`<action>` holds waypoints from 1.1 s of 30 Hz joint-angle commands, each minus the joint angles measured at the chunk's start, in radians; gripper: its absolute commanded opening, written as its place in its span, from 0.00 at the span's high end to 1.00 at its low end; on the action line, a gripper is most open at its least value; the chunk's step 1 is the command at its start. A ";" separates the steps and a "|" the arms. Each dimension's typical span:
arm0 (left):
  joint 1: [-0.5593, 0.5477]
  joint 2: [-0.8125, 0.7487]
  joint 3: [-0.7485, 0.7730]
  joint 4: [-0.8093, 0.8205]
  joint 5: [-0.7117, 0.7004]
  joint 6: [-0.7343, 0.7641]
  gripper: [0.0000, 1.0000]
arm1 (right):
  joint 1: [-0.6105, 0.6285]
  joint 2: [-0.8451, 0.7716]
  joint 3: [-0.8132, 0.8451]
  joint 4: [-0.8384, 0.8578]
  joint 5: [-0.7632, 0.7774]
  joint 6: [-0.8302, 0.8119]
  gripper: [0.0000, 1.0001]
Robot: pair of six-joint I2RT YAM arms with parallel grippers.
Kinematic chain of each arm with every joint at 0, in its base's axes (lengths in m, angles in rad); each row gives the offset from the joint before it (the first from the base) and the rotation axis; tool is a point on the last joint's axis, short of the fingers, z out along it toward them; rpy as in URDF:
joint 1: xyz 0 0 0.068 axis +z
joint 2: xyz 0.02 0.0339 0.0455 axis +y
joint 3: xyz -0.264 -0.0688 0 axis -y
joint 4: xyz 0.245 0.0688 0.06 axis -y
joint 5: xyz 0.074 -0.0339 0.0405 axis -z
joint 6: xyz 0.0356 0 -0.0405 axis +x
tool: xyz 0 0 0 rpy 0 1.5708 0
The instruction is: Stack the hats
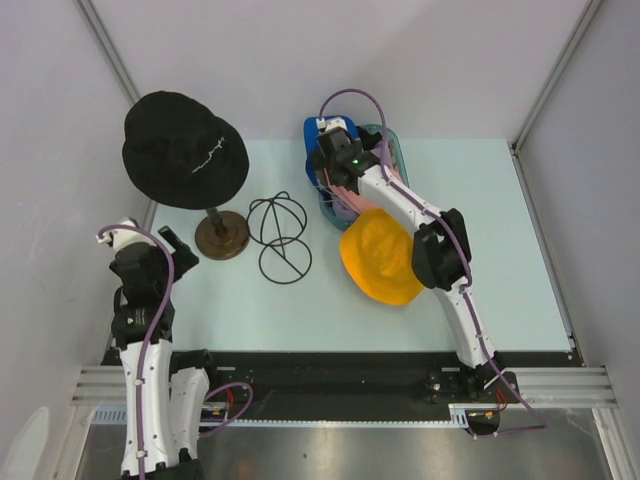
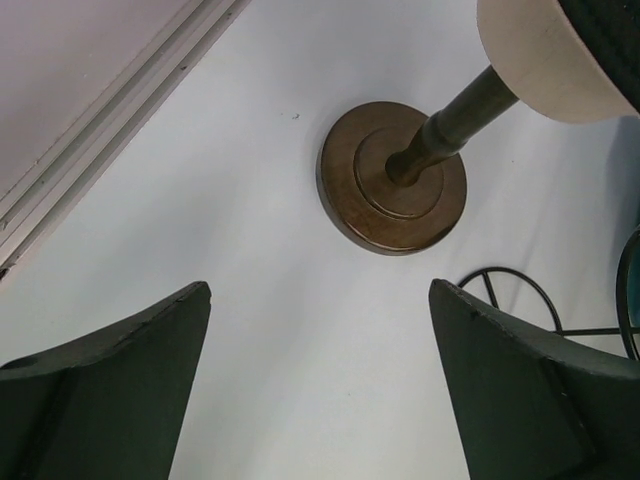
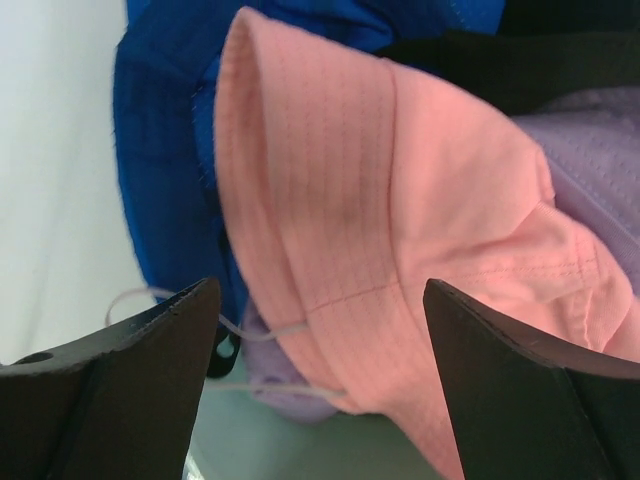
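A black bucket hat (image 1: 185,150) sits on the cream mannequin head (image 2: 545,55) at the back left. An orange hat (image 1: 378,258) lies on the table under my right arm. In the teal bin (image 1: 392,138) at the back are a blue cap (image 3: 165,150), a pink bucket hat (image 3: 380,190) and a lavender hat (image 3: 590,150). My right gripper (image 3: 320,290) hangs over the bin, open, with the pink hat's brim between its fingers and not pinched. My left gripper (image 2: 320,290) is open over bare table near the stand's base, holding nothing.
The head's wooden stand has a round brown base (image 2: 392,176) just ahead of my left gripper. A black wire hat frame (image 1: 280,235) lies right of the base. White walls with metal rails close in the table's left and right sides.
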 commanded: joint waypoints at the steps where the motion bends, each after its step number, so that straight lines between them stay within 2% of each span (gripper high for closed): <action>1: -0.010 0.009 0.020 0.013 0.002 0.024 0.04 | -0.020 0.053 0.093 0.053 0.074 0.012 0.13; 10: -0.025 0.040 0.041 0.028 0.005 0.024 0.04 | -0.018 0.146 0.181 0.148 0.140 -0.018 0.16; 12: -0.030 0.042 0.044 0.028 0.008 0.024 0.04 | -0.016 0.160 0.196 0.159 0.169 -0.026 0.21; 15: -0.041 0.045 0.046 0.028 0.006 0.026 0.04 | -0.010 0.156 0.202 0.170 0.203 -0.038 0.33; 16: -0.044 0.045 0.046 0.030 0.006 0.026 0.04 | -0.009 0.151 0.202 0.171 0.212 -0.040 0.46; 18: -0.052 0.043 0.047 0.033 0.006 0.026 0.04 | -0.010 0.142 0.196 0.181 0.232 -0.043 0.57; 19: -0.055 0.046 0.047 0.035 0.006 0.026 0.04 | -0.012 0.131 0.192 0.182 0.235 -0.041 0.67; 21: -0.064 0.043 0.046 0.038 0.006 0.027 0.04 | -0.012 0.122 0.190 0.185 0.241 -0.045 0.73; 22: -0.068 0.043 0.047 0.038 0.006 0.030 0.04 | -0.012 0.110 0.190 0.182 0.246 -0.045 0.84; 25: -0.087 0.040 0.053 0.041 0.003 0.046 0.04 | -0.004 0.067 0.186 0.161 0.253 -0.064 1.00; 29: -0.136 0.049 0.067 0.062 -0.006 0.112 0.04 | 0.000 -0.030 0.183 0.121 0.235 -0.097 1.00; 33: -0.243 0.084 0.084 0.096 -0.014 0.208 0.04 | 0.005 -0.163 0.160 0.110 0.246 -0.138 1.00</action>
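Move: The pink hat lies just below the open right hand, its middle roughly 3 cm ahead, 3 cm to the right and 4 cm down, on the pile in the blue basket, whose middle is about level and 4 cm right. The blue hat is about 9 cm ahead and 4 cm left, the orange hat some 16 cm back and 11 cm right. From the left hand, the pink hat is about 25 cm ahead and 40 cm right, some 10 cm lower. The right fingers shut on a fold at the pink hat's left side and pinch it, after the hand pushes forward about 5 cm while dipping a little, its fingertips tipping up some 10 degrees. Then it lifts, drawing slightly back with the fold held. The empty left hand, open, eases about 3 cm right, turning slightly clockwise. ##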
